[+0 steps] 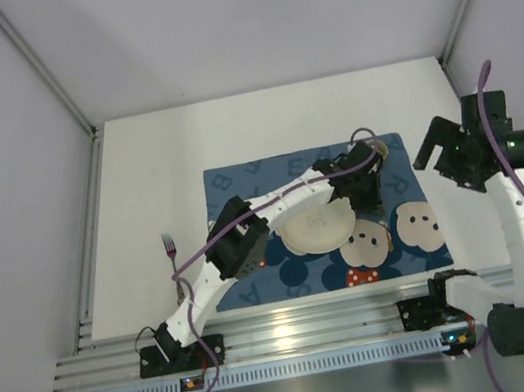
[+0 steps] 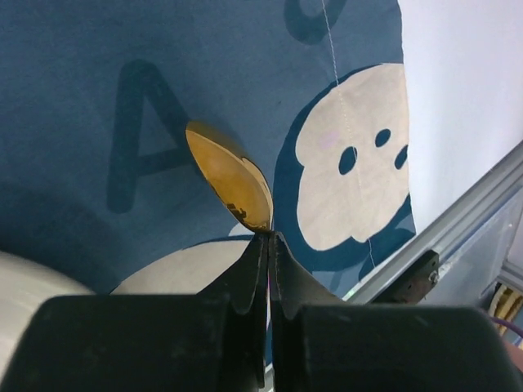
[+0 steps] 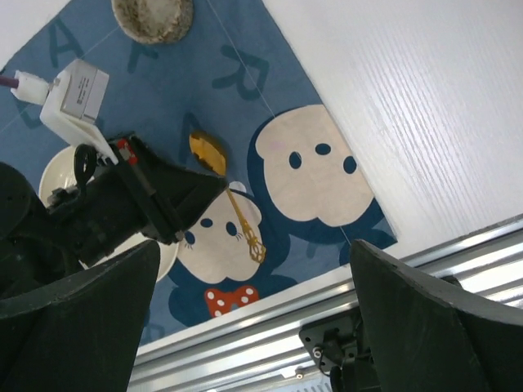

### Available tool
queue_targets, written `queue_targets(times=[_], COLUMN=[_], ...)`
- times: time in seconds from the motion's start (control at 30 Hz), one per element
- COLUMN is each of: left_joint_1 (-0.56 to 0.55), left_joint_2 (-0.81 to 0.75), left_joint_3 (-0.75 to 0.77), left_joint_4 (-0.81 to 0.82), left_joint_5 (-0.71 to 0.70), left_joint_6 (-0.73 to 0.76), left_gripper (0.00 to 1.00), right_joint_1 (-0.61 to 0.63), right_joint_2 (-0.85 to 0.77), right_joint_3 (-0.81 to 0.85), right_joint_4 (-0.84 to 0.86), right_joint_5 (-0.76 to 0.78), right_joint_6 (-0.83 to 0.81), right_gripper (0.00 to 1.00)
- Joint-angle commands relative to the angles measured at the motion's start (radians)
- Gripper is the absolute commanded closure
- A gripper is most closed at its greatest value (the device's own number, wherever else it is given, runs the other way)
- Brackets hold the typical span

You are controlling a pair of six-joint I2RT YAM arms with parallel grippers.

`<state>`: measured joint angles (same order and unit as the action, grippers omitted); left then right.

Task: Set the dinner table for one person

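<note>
The white dinner table (image 1: 150, 165) carries a blue bear-print placemat (image 1: 239, 182) with a white plate (image 1: 317, 229) on it. My left gripper (image 2: 270, 237) reaches over the plate and is shut on the neck of a gold spoon (image 2: 230, 180). The spoon's bowl is turned on edge over the placemat (image 2: 98, 73), right of the plate. In the right wrist view the spoon (image 3: 209, 152) runs from the left gripper (image 3: 214, 186) towards the near edge of the mat. My right gripper (image 3: 255, 261) is wide open and empty, raised at the table's right side (image 1: 434, 150).
A silver fork (image 1: 170, 248) lies on the bare table left of the placemat. A round brownish thing (image 3: 153, 15) sits at the mat's far right corner. Aluminium rails (image 1: 296, 332) run along the near edge. Grey walls enclose the table.
</note>
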<state>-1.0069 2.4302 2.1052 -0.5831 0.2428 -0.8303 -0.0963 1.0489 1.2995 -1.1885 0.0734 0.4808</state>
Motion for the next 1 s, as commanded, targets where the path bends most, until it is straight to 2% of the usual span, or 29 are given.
queue_targets(times=[0.0, 0.1, 0.13, 0.17, 0.27, 0.3, 0.4, 0.5, 0.57, 0.6, 0.63, 0.7, 0.73, 0.77, 0.83, 0.87, 0.97], left_joint_1=[-0.001, -0.013, -0.016, -0.019, -0.024, -0.025, -0.025, -0.019, 0.005, 0.022, 0.043, 0.138, 0.178, 0.285, 0.397, 0.495, 0.612], left_joint_2=[0.016, 0.039, 0.047, 0.047, 0.026, 0.007, -0.109, -0.329, -0.442, -0.558, -0.616, -0.785, -0.836, -0.882, -0.988, -1.019, -1.1], left_joint_3=[0.053, 0.062, 0.068, 0.085, 0.104, 0.101, 0.082, 0.017, -0.126, -0.189, -0.332, -0.489, -0.646, -0.721, -0.92, -0.976, -1.102], left_joint_4=[0.049, 0.057, 0.058, 0.057, 0.045, 0.04, -0.021, -0.122, -0.193, -0.216, -0.24, -0.332, -0.369, -0.4, -0.48, -0.48, -0.442], left_joint_5=[-0.076, -0.108, -0.121, -0.131, -0.164, -0.177, -0.278, -0.408, -0.498, -0.519, -0.539, -0.573, -0.571, -0.562, -0.539, -0.531, -0.533], left_joint_6=[-0.052, -0.078, -0.079, -0.087, -0.105, -0.105, -0.084, -0.032, -0.009, -0.01, -0.015, -0.064, -0.082, -0.111, -0.122, -0.093, -0.026], left_gripper=[1.0, 1.0, 0.97, 0.83, 0.59, 0.48, 0.37, 0.29, 0.23, 0.22, 0.21, 0.2, 0.2, 0.2, 0.21, 0.22, 0.22], right_joint_1=[0.015, 0.033, 0.047, 0.064, 0.128, 0.141, 0.191, 0.245, 0.28, 0.293, 0.309, 0.325, 0.328, 0.333, 0.339, 0.339, 0.351], right_joint_2=[-0.03, -0.044, -0.059, -0.062, -0.058, -0.061, -0.067, -0.067, -0.066, -0.064, -0.058, -0.047, -0.041, -0.036, -0.024, -0.024, -0.018], right_joint_3=[-0.035, -0.026, -0.016, -0.006, 0.038, 0.044, 0.057, 0.064, 0.072, 0.073, 0.078, 0.084, 0.09, 0.092, 0.093, 0.092, 0.09], right_joint_4=[-0.066, -0.105, -0.108, -0.121, -0.158, -0.158, -0.155, -0.145, -0.132, -0.128, -0.119, -0.111, -0.108, -0.102, -0.1, -0.099, -0.092], right_joint_5=[-0.038, -0.117, -0.122, -0.107, -0.104, -0.103, -0.093, -0.096, -0.099, -0.103, -0.106, -0.122, -0.13, -0.147, -0.159, -0.171, -0.181], right_joint_6=[0.004, 0.019, 0.022, 0.022, 0.021, 0.019, 0.021, 0.025, 0.027, 0.025, 0.028, 0.027, 0.027, 0.025, 0.025, 0.025, 0.027], right_gripper=[0.0, 0.0, 0.0, 0.0, 0.0, 0.0, 0.0, 0.0, 0.0, 0.0, 0.0, 0.0, 0.0, 0.0, 0.0, 0.0, 0.0])
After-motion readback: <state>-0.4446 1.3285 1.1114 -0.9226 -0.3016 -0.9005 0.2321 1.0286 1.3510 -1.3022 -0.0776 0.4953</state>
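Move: The spoon, pinched at its neck by the left hand, goes to the mat right under it: its middle will lie about 3 cm below the hand and 2 cm back. From that hand the plate stands some 15 cm to the left and 1 cm ahead, the cup about 15 cm ahead and 1 cm right; the fork lies roughly 51 cm left and 5 cm back. From the right hand the spoon's place is about 8 cm left, 2 cm ahead and 20 cm down. The spoon is lowered about 2 cm to the mat between plate and cutlery-free right edge, and the left fingers open wide and let go of it. That hand eases forward a little, lifts, and sweeps some 44 cm left in an arc over the mat towards the fork, sinking at the end and turning about 50 degrees counter-clockwise. The wide-open right hand drifts left over the mat and slightly back, also turning counter-clockwise. ##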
